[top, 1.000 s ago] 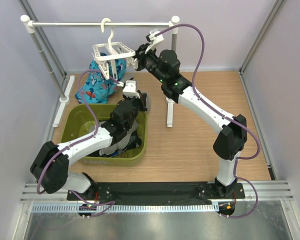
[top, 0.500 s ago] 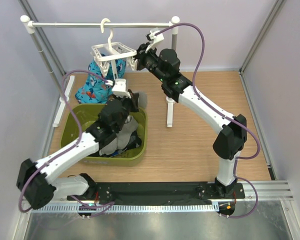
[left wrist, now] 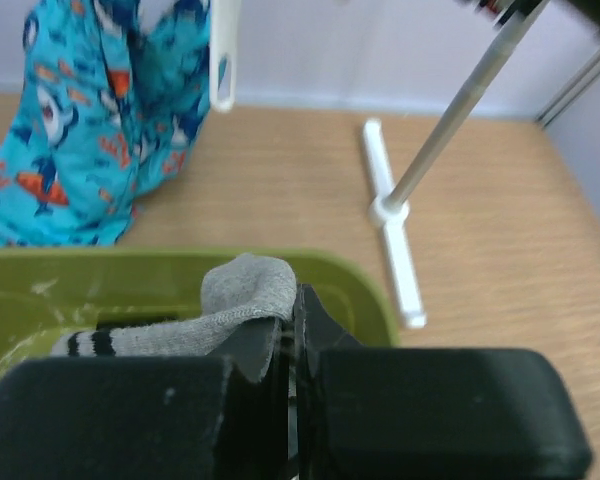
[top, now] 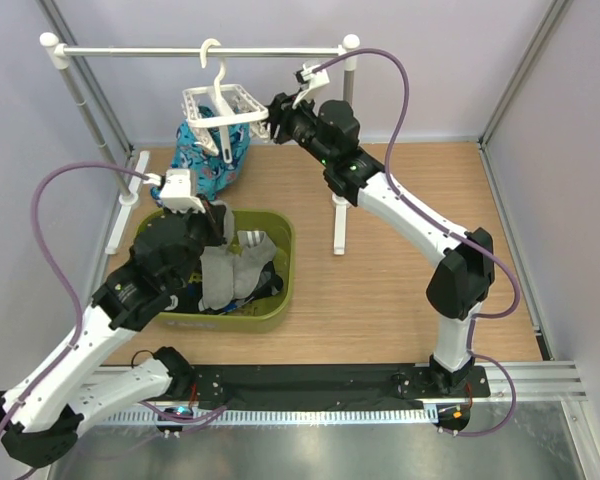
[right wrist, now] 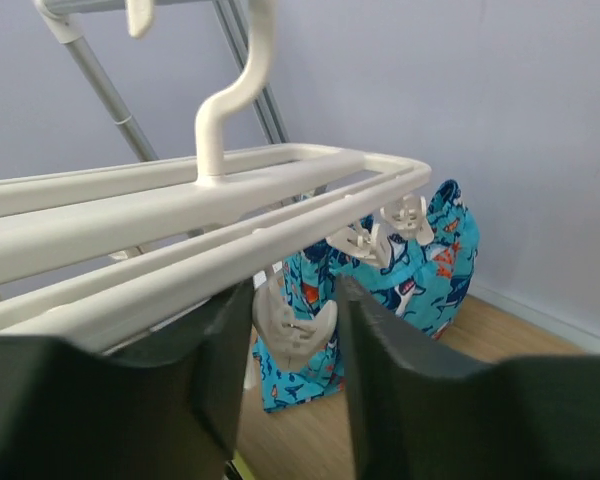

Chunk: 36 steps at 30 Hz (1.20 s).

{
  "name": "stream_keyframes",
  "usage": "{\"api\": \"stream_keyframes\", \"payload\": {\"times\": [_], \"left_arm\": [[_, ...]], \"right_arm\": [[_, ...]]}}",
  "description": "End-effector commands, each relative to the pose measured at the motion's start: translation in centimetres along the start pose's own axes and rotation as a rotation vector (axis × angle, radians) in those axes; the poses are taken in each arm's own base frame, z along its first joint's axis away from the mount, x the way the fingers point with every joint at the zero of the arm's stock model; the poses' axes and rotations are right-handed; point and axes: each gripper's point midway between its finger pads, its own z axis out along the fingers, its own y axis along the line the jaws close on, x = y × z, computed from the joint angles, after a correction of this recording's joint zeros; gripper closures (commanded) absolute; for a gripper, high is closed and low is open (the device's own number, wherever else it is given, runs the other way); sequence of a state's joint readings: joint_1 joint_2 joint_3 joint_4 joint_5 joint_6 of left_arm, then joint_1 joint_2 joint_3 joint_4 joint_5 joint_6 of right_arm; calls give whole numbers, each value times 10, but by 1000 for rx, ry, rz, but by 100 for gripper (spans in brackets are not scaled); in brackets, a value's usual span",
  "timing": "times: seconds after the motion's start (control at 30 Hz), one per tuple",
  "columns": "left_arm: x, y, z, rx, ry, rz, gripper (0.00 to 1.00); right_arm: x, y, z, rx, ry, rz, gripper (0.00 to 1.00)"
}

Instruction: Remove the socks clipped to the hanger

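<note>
The white grid hanger (top: 225,105) hangs by its hook from the rail. My right gripper (top: 272,118) is at the hanger's right edge. In the right wrist view it stands open (right wrist: 292,300), its fingers either side of a small empty white clip (right wrist: 292,325) under the frame (right wrist: 180,200). My left gripper (top: 218,226) is over the green bin (top: 284,290) and is shut (left wrist: 298,300) on a grey sock (left wrist: 242,290) with a striped cuff. The sock trails down into the bin (top: 220,272).
Grey and black socks (top: 250,282) lie in the bin. A blue shark-print cloth (top: 212,158) hangs below the hanger's far side. The white rail (top: 130,48) spans the back. One of its posts, with its foot (top: 338,228), stands right of the bin.
My left arm has pulled back from under the hanger to the left, carrying the grey sock over the bin. The right gripper's jaws have parted round the clip, and the hanger has swung back.
</note>
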State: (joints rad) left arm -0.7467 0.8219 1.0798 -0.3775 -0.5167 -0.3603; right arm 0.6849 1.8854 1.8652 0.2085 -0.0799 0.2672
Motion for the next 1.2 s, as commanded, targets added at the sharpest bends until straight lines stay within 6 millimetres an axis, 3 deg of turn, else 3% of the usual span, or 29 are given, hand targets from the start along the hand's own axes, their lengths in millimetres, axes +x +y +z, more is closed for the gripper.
{"api": "stream_keyframes", "payload": {"times": [0.0, 0.03, 0.07, 0.13, 0.17, 0.2, 0.4, 0.47, 0.57, 0.6, 0.67, 0.73, 0.93, 1.0, 1.03, 1.17], "left_arm": [[54, 16, 6, -73, 173, 83, 100], [56, 17, 8, -80, 179, 82, 100], [59, 18, 10, -84, 190, 85, 100], [61, 20, 15, -97, 205, 76, 100], [61, 20, 15, -99, 207, 73, 100], [60, 21, 17, -106, 205, 62, 100], [68, 46, 18, -216, 258, 37, 100], [78, 60, 17, -273, 300, 36, 100], [93, 80, 17, -340, 365, 8, 100], [94, 88, 18, -364, 369, -16, 99], [100, 93, 15, -371, 386, -31, 100], [100, 100, 14, -387, 383, -40, 100], [100, 107, 8, -419, 421, -39, 98], [99, 107, 5, -426, 429, -45, 83], [99, 108, 1, -432, 441, -43, 54], [80, 103, -6, -407, 411, -52, 25]], "right_arm": [[2, -4, -13, 34, 18, 20, 50], [5, -6, -17, 46, 32, 22, 39], [-3, -7, -25, 62, 22, 20, 28], [15, -15, -37, 90, 66, 23, 8], [4, -13, -47, 90, 49, 22, 4], [21, -19, -55, 106, 85, 24, 1], [16, -30, -109, 213, 134, 27, 0], [35, -35, -129, 248, 217, 33, 0], [43, -34, -158, 269, 275, 52, 0], [38, -30, -171, 266, 277, 56, 0], [48, -30, -186, 271, 307, 68, 1], [45, -28, -203, 287, 316, 76, 0], [67, -42, -249, 383, 441, 44, 0], [67, -47, -263, 418, 431, 43, 0], [68, -49, -267, 435, 427, 48, 0], [60, -63, -289, 556, 394, 71, 0]]}}
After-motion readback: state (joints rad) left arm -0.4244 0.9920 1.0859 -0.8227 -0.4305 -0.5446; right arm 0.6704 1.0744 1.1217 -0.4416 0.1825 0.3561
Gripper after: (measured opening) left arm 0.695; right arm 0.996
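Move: The left hand, with the grey sock still pinched, hangs high over the bin: the bin's middle is about 2 cm ahead, 6 cm left and 30 cm below. From that hand the hanger is some 19 cm ahead, straight in line and 8 cm higher, and the blue fish-print cloth about 25 cm ahead, 6 cm left, 18 cm lower. The right hand has the hanger clip between its barely parted fingers; the bin lies roughly 17 cm back, 18 cm left and 36 cm below. Its grip on the grey sock kept until the very end, the left hand sinks about 13 cm towards the bin, swings 8 cm left, tips its fingers some 30 degrees down, then opens them and lets the sock go. The right hand spreads its fingers wide, comes free of the clip and retreats right, back and down, dipping its fingers. ##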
